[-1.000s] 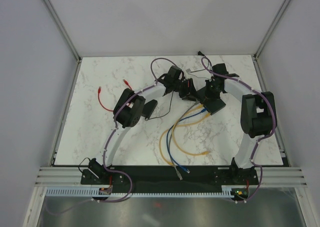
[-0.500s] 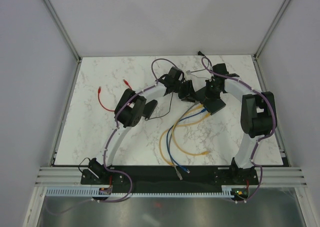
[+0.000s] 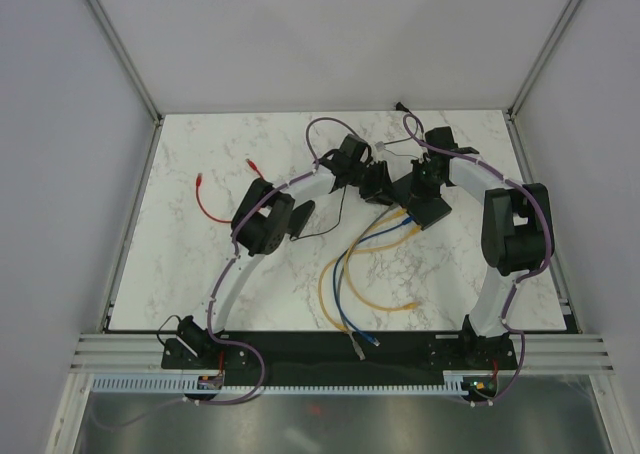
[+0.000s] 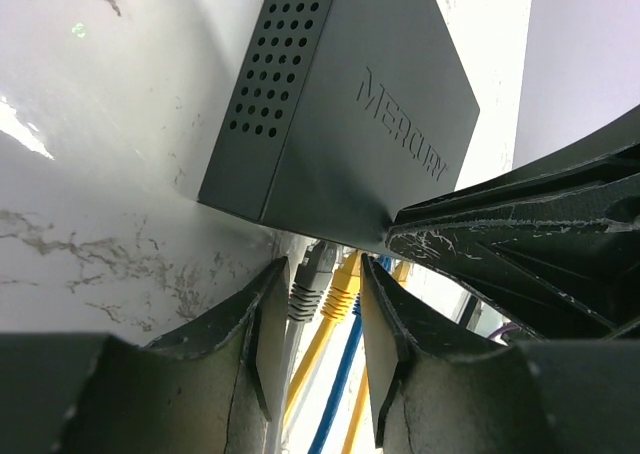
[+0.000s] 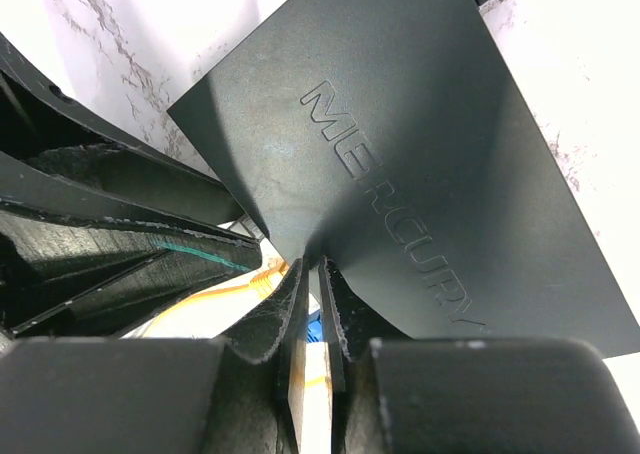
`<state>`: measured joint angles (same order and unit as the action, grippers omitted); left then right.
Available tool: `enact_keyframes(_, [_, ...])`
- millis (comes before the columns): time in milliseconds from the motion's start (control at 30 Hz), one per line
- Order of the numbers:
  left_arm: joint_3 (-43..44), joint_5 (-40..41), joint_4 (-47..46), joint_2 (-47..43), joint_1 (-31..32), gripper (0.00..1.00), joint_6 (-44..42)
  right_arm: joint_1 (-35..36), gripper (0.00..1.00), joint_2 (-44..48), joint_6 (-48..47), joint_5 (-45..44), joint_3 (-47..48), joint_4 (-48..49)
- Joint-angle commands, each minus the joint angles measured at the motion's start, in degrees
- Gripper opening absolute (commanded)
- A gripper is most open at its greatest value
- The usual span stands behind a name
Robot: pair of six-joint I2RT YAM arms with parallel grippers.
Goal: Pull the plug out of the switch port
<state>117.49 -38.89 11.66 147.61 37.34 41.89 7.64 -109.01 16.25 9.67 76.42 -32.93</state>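
Note:
The switch (image 4: 340, 104), a flat black box marked MERCURY, lies flat on the marble, its sockets facing my left wrist. In those sockets sit a grey plug (image 4: 312, 279) and a yellow plug (image 4: 342, 286), side by side, with a blue cable (image 4: 345, 374) behind them. My left gripper (image 4: 322, 269) straddles both plugs, pads against their outer sides. The right gripper (image 5: 315, 266) is shut, its tips pressing on the top of the switch (image 5: 420, 154) near the socket edge. From above, both grippers meet at the switch (image 3: 432, 214): the left gripper (image 3: 377, 186) and the right gripper (image 3: 413, 182).
Yellow and blue cables (image 3: 350, 274) loop from the switch toward the near edge. A small black power brick (image 3: 300, 217) with a thin cord lies beside the left arm. A red cable (image 3: 207, 202) lies at the left. The right gripper's fingers (image 4: 520, 244) crowd the left wrist view.
The left jaws have narrowed a little onto the plugs, and the left arm has shifted slightly. The right arm and the switch have held still.

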Motion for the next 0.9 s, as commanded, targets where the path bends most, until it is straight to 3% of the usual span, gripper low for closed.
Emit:
enact_keyframes(0, [1.16, 3.47, 1.26, 2.86, 1.24, 0.42, -0.93, -0.08, 0.16, 0.20, -0.78, 0.35, -0.57, 0.06])
enact_keyframes(100, [1.42, 4.53, 1.17, 2.94, 1.33, 0.41, 0.56, -0.17, 0.16, 0.11, -0.52, 0.43, -0.66, 0.06])
enact_keyframes(300, [3.01, 6.28, 2.93, 3.74, 1.33, 0.28, 3.63, -0.08, 0.16, 0.11, -0.34, 0.61, -0.31, 0.06])
enact_keyframes(600, [7.93, 6.29, 8.02, 5.67, 1.33, 0.02, 4.17, 0.45, 0.17, -0.15, 0.63, -0.35, -0.57, 0.14])
enact_keyframes(867, [9.07, 4.62, 11.98, 6.20, 1.15, 0.02, 2.15, 0.45, 0.43, 1.43, -0.60, -3.34, -0.84, -0.73])
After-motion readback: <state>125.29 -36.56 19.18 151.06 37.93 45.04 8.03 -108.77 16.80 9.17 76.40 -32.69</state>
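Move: Just off the left fingertips sits the grey plug, about 1 cm ahead, 1 cm right and 1 cm lower. From that hand the yellow plug is level and some 2 cm right, the blue plug 2 cm back and 3 cm right. The switch's middle lies roughly 8 cm right and 1 cm ahead of it. From the right hand the switch's middle is about 2 cm ahead and 4 cm right, the grey plug 2 cm ahead and 3 cm left. Closing on the grey plug, the left fingers shut from nearly half open to about a quarter and pinch its head, while that hand eases less than 1 cm right, slightly forward and down, turning some 5 degrees. The right hand stays in place with one fingertip still resting on the switch's port-side top edge, and late on spreads its fingers. ##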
